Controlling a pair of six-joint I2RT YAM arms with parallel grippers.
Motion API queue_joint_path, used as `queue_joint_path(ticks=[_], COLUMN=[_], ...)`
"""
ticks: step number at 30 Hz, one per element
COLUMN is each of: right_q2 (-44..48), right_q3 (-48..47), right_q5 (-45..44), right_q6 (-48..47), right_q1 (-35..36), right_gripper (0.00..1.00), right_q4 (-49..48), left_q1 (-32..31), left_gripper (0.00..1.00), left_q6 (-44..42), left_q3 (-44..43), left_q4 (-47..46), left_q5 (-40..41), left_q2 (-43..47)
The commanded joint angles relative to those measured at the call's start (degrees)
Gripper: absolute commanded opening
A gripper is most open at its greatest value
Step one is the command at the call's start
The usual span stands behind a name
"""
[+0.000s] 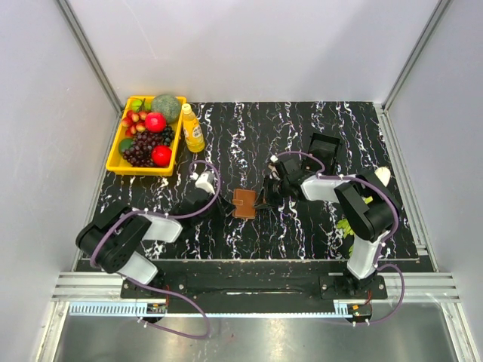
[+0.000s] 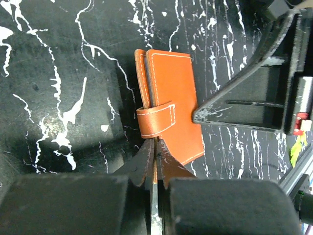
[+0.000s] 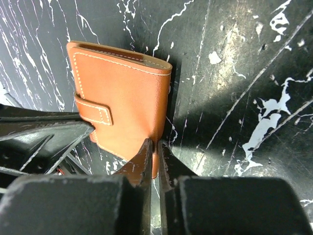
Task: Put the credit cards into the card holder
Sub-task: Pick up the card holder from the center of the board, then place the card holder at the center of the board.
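The card holder (image 1: 244, 202) is a small brown leather wallet with light stitching, lying closed on the black marbled table, its strap (image 2: 156, 119) wrapped over one edge. My left gripper (image 2: 155, 147) reaches in from the left and is shut on the holder's edge by the strap; a sliver of leather shows between its jaws. From the opposite side, my right gripper (image 3: 157, 147) pinches the other edge of the card holder (image 3: 122, 93), its jaws shut. In the top view both grippers (image 1: 230, 205) (image 1: 262, 200) meet at the holder. No credit cards are in view.
A yellow tray (image 1: 118, 154) of fruit and a yellow bottle (image 1: 192, 128) stand at the back left. A black plastic box (image 1: 323, 147) sits behind the right arm. Something green (image 1: 347, 226) and a pale object (image 1: 383, 175) lie near the right edge.
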State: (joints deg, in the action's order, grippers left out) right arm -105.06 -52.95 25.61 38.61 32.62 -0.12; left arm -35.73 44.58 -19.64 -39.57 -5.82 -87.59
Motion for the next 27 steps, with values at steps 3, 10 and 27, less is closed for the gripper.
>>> queue_joint_path(ticks=[3, 10, 27], right_q2=[-1.56, -2.69, 5.82], right_q3=[-4.0, -8.48, -7.17], right_q5=[1.64, 1.81, -21.29], right_q6=[-1.08, -1.7, -3.45], right_q1=[1.92, 2.97, 3.06], right_gripper=[0.23, 0.38, 0.41], right_q4=[-0.32, 2.67, 14.44], left_q1=[-0.66, -0.57, -2.51], left_gripper=[0.0, 0.0, 0.0], left_q6=[-2.64, -11.08, -13.46], left_q3=[-2.24, -14.26, -25.97], left_q4=[3.25, 29.78, 53.53], left_q5=[-2.88, -2.79, 11.27], left_q2=[9.0, 19.56, 13.14])
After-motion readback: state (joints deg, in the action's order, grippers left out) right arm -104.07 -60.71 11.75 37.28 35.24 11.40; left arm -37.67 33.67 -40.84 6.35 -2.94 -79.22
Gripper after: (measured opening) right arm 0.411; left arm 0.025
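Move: The brown card holder is already pinched by its left edge in the left hand, its middle about 4 cm to the right and 1 cm ahead, at about the same height. From the right hand, which is on its spine, the middle lies some 4 cm left and 1 cm ahead. The yellow bottle stands about 24 cm ahead and 12 cm left of the left hand; the black box lies 17 cm ahead and 20 cm right of the right hand. Still pinching the card holder, the left hand rises some 12 cm, then sinks 8; right fingers let go. ##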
